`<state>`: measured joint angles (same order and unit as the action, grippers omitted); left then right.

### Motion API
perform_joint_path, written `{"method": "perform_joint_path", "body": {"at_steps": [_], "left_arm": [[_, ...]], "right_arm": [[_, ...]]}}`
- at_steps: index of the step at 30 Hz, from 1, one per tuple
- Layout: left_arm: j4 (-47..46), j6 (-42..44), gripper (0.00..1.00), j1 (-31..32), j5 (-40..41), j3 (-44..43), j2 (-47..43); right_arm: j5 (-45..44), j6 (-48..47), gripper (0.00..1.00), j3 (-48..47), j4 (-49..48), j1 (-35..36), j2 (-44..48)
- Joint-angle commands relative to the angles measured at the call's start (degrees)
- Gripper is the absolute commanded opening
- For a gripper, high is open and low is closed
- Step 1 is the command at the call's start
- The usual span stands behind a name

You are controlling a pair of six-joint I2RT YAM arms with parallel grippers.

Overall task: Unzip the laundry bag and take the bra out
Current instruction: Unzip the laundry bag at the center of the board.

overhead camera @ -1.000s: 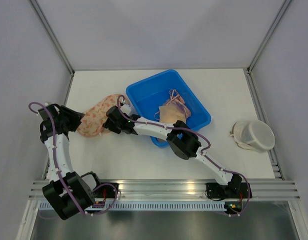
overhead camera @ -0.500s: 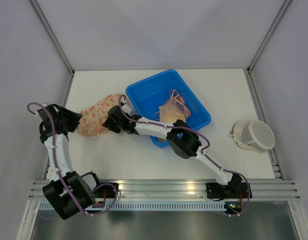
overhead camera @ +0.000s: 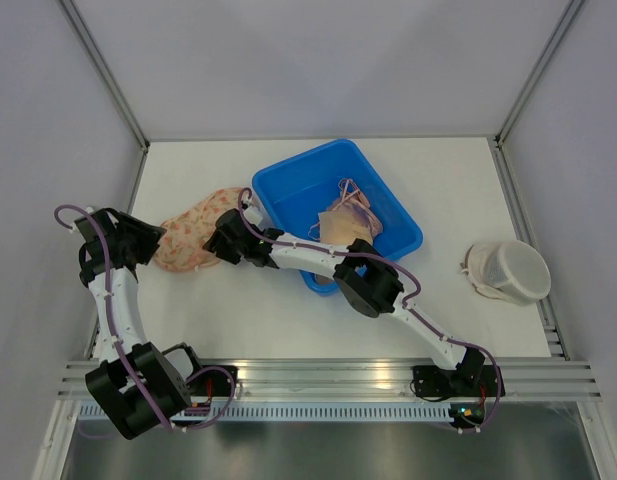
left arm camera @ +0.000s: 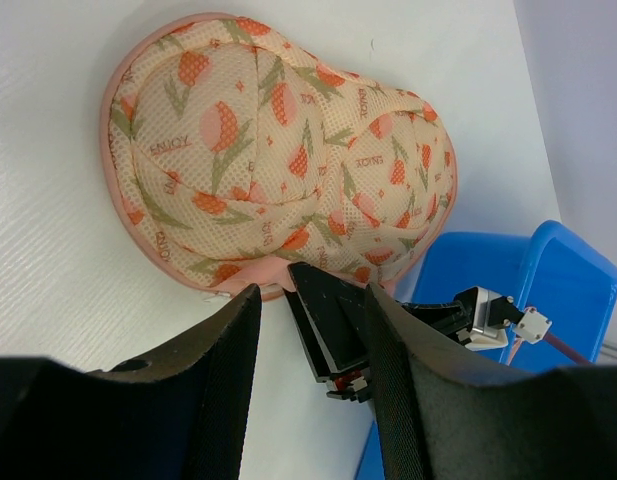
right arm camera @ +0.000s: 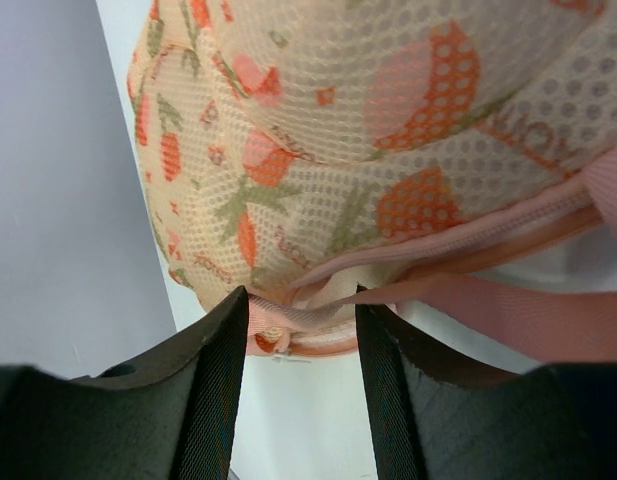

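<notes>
The laundry bag is a domed cream mesh pouch with an orange tulip print and pink trim, lying on the white table left of the blue bin. It lies in the upper middle of the left wrist view and fills much of the right wrist view. My left gripper is at its left end, open, a little short of the pink rim. My right gripper is at the bag's right edge, open, with the pink zip edge and the small zip pull just past its tips. The bra is hidden inside the bag.
The blue bin stands directly right of the bag and holds a beige garment with thin straps. A white mesh pouch lies at the table's right edge. Grey walls and metal frame posts enclose the table.
My right gripper has edged slightly left along the bag's edge. The left arm and the bag have hardly moved.
</notes>
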<state>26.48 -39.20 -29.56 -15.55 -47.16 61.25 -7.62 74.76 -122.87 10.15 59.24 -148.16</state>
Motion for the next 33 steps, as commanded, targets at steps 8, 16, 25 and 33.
{"method": "perform_joint_path", "body": {"at_steps": [8,16,25,33], "left_arm": [[-2.13,-0.88,0.51,-0.32,-2.29,-0.48,-1.05],[-3.54,-1.23,0.51,-0.32,-2.64,2.07,-1.84],[-3.19,0.52,0.5,-0.41,-3.96,2.33,-3.07],[-3.54,1.49,0.5,-0.41,-3.87,4.52,-4.48]], "right_arm": [[-1.17,0.38,0.52,-4.13,-2.69,-0.36,-2.22],[-1.44,1.44,0.44,-4.4,-1.36,-0.36,-3.54],[-5.65,-6.63,0.0,-8.43,2.84,-0.27,-0.73],[-3.02,-8.93,0.0,-6.07,2.42,-0.62,4.89]]}}
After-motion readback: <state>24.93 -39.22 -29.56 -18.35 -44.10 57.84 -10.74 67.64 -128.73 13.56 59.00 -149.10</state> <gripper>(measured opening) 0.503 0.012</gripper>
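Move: The laundry bag's pink strap at the zip edge runs between the right hand's open fingers, about 1 cm ahead and 2 cm below, straight in line sideways. The bag's middle lies roughly 5 cm ahead, 3 cm left and 2 cm below; the blue tray's middle is some 31 cm right, 8 cm ahead and 1 cm below. From the left hand the strap is about 5 cm ahead, 11 cm right and 14 cm below. The right hand rises slightly, dips about 3 cm, pinches the pink strap and lifts some 3 cm. ##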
